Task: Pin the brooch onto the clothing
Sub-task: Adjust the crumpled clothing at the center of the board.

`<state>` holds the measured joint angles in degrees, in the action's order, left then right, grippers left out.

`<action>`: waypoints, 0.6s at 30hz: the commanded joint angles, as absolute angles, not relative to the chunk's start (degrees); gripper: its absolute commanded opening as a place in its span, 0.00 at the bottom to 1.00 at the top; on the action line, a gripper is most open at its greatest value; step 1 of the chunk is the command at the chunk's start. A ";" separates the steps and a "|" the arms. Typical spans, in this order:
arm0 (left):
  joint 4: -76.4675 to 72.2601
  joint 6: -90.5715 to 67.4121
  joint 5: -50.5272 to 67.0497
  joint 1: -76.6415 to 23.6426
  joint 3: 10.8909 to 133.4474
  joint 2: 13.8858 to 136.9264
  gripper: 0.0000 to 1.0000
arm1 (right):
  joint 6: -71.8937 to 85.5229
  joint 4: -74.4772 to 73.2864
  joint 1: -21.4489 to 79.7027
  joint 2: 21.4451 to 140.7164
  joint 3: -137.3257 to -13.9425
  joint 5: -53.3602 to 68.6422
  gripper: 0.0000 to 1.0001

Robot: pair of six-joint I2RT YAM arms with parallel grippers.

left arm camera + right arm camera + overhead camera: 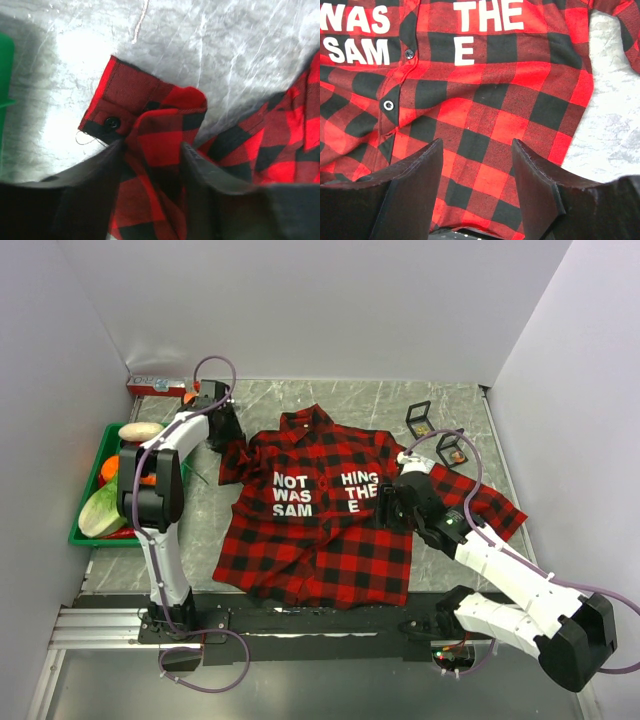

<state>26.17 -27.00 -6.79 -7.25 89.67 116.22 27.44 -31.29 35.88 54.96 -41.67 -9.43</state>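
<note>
The clothing (pixel 320 520), a red-and-black plaid shirt with white lettering, lies flat on the table's middle. My left gripper (pixel 226 440) is at the shirt's left sleeve. In the left wrist view its fingers (pixel 100 175) stand apart with a bunched fold of the sleeve (pixel 160 145) filling the gap, just behind the buttoned cuff (pixel 117 107). My right gripper (pixel 388 502) hovers open over the shirt's lower right front (pixel 485 135), below the lettering, with nothing between its fingers (pixel 535 180). I cannot make out the brooch.
A green tray (pixel 92 532) of vegetables stands at the left edge, with a red box (pixel 150 386) behind it. Two small black stands (pixel 418 418) sit at the back right, one beside an orange item (pixel 456 454). The shirt's right sleeve (pixel 485 502) lies under my right arm.
</note>
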 commanded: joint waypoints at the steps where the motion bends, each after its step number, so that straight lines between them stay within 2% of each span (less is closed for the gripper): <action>1: 25.23 -27.95 -4.48 -7.03 87.63 114.44 0.41 | 27.33 -30.23 36.39 54.93 -41.84 -11.51 0.64; 2: 24.88 -28.47 -4.74 -7.03 86.76 112.78 0.23 | 27.16 -30.15 36.21 54.93 -41.66 -11.60 0.64; 4: 23.30 -29.18 -5.44 -6.94 83.42 108.84 0.08 | 26.90 -29.97 36.30 54.76 -41.66 -11.69 0.64; 8: 17.51 -33.56 -7.11 -6.94 73.41 98.57 0.01 | 26.19 -29.18 36.30 55.11 -41.92 -11.51 0.64; 11: 13.46 -37.16 -9.39 -6.86 63.92 89.15 0.01 | 25.75 -28.30 36.30 55.72 -42.01 -10.90 0.64; 18: 11.86 -43.59 -11.87 -6.94 43.54 70.24 0.09 | 25.49 -24.97 36.39 56.34 -40.87 -8.18 0.64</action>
<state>14.13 -38.13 -9.78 -7.05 51.24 76.20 26.11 -28.88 35.88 56.29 -41.56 -9.37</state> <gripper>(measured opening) 0.066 0.641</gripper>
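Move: Right at the left hand's fingertips, about 1 cm ahead and 1 cm below, lies the crumpled end of the clothing's left sleeve, between the half-open fingers. The collar is some 9 cm ahead and 16 cm right, the NOT WAS SAM lettering roughly 15 cm back and 13 cm right, the vegetable bin's middle about 12 cm back and 25 cm left. From the right hand the sleeve end lies some 23 cm ahead, 36 cm left and 7 cm below. Closing on the sleeve end while sinking about 1.5 cm, the left fingers pinch the cloth near the cuff. The left hand then quickens straight back, about 12 cm in all, drawing the sleeve back alongside the bin; on the way it lifts some 8 cm from its lowest point, and the fingers tilt up and turn slightly counter-clockwise. ##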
